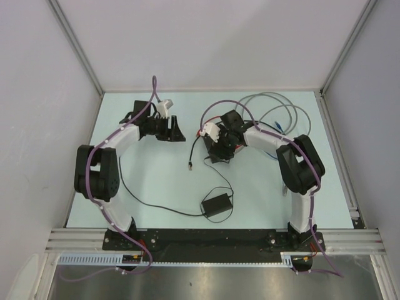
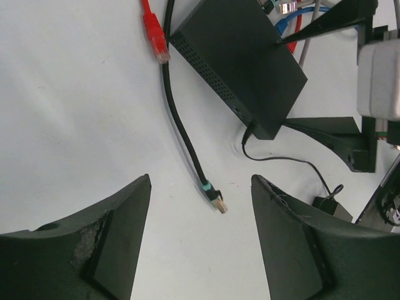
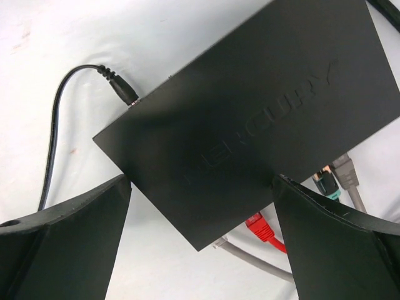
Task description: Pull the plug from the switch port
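The switch (image 3: 250, 106), a flat matte-black box, lies on the table under my right gripper (image 3: 203, 181). That gripper is open, one finger on each side of the switch's near corner, and it grips nothing. Red (image 3: 262, 228), grey (image 3: 347, 172) and teal-collared (image 3: 325, 184) plugs crowd the switch's port edge. Whether they are seated in the ports cannot be told. A black cable ends in a loose plug (image 2: 215, 199) on the bare table, clear of the switch (image 2: 240, 62). My left gripper (image 2: 201, 181) hovers open just short of that loose plug (image 1: 190, 165).
A small black power adapter (image 1: 217, 205) sits near the front, and its thin cord runs into the switch's side (image 3: 122, 90). A loose red plug (image 2: 156, 37) lies left of the switch. Grey cable loops (image 1: 275, 109) fill the back right. Walls enclose three sides.
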Robot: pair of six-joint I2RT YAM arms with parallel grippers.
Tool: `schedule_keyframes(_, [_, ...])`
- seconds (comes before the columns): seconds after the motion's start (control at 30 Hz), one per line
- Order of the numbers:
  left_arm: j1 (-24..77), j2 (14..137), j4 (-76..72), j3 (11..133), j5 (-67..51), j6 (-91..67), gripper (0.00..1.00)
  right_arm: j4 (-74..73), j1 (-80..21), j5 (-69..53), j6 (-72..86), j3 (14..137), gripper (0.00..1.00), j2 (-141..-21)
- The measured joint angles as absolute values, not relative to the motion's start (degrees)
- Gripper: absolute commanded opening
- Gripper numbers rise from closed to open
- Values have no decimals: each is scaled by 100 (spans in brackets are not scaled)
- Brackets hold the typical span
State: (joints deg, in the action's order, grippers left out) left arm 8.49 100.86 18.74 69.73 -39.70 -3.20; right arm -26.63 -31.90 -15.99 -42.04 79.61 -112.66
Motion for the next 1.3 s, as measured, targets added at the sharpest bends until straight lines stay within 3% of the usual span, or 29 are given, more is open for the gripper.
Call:
schedule_keyframes(0.33, [845, 10261, 1712, 7155, -4125, -615, 71, -1881, -3026, -1002, -3446, 8396, 100, -11758])
schedule_keyframes(0.6, [851, 10820, 1806, 8237, -4372, -915, 70, -2497, -2829, -1256, -2624, 9124, 99, -11784])
schedule_keyframes(0.67, [899, 10833, 1804, 8503, -4285, -1037, 70, -2580, -2655, -1455, -1905, 9583, 88, -11784])
schedule_keyframes(0.7, [930, 10831, 1761, 8639, -4239, -1120, 70, -2571, -2523, -1603, -1551, 9832, 66, -11784])
schedule_keyframes(0.77, [1013, 10833, 1640, 8820, -4211, -1240, 70, -2475, -2196, -1852, -873, 10256, 44, -11784])
schedule_keyframes(0.8, [1070, 10851, 1573, 8908, -4219, -1321, 69, -2453, -2051, -1955, -655, 10401, 21, -11784])
schedule_keyframes(0.9, [1219, 11111, 1417, 9365, -4276, -1522, 70, -2359, -1612, -2222, -73, 10700, 1, -11810])
schedule_keyframes(1.3, [1319, 12204, 1424, 9404, -4532, -1542, 72, -2349, -2005, -2842, 458, 10191, 0, -12401])
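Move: The right hand is low over the black switch, whose middle lies about 4 cm ahead, 2 cm left and 2 cm below. From that hand the red port plug is some 2 cm ahead and 4 cm right, the black port plug 7 cm ahead and 3 cm right, and the loose red plug 11 cm ahead and 9 cm left. The switch's middle lies roughly 15 cm right of the left hand, 3 cm ahead and 10 cm below. With its open fingers already against the switch, the right hand pushes it forward about 5 cm, then comes free, rising some 15 cm forward and to the right. It turns clockwise and shuts empty in the air, then sinks back leftward over the switch. The open left hand arcs forward and right, up and down again, towards the switch. ##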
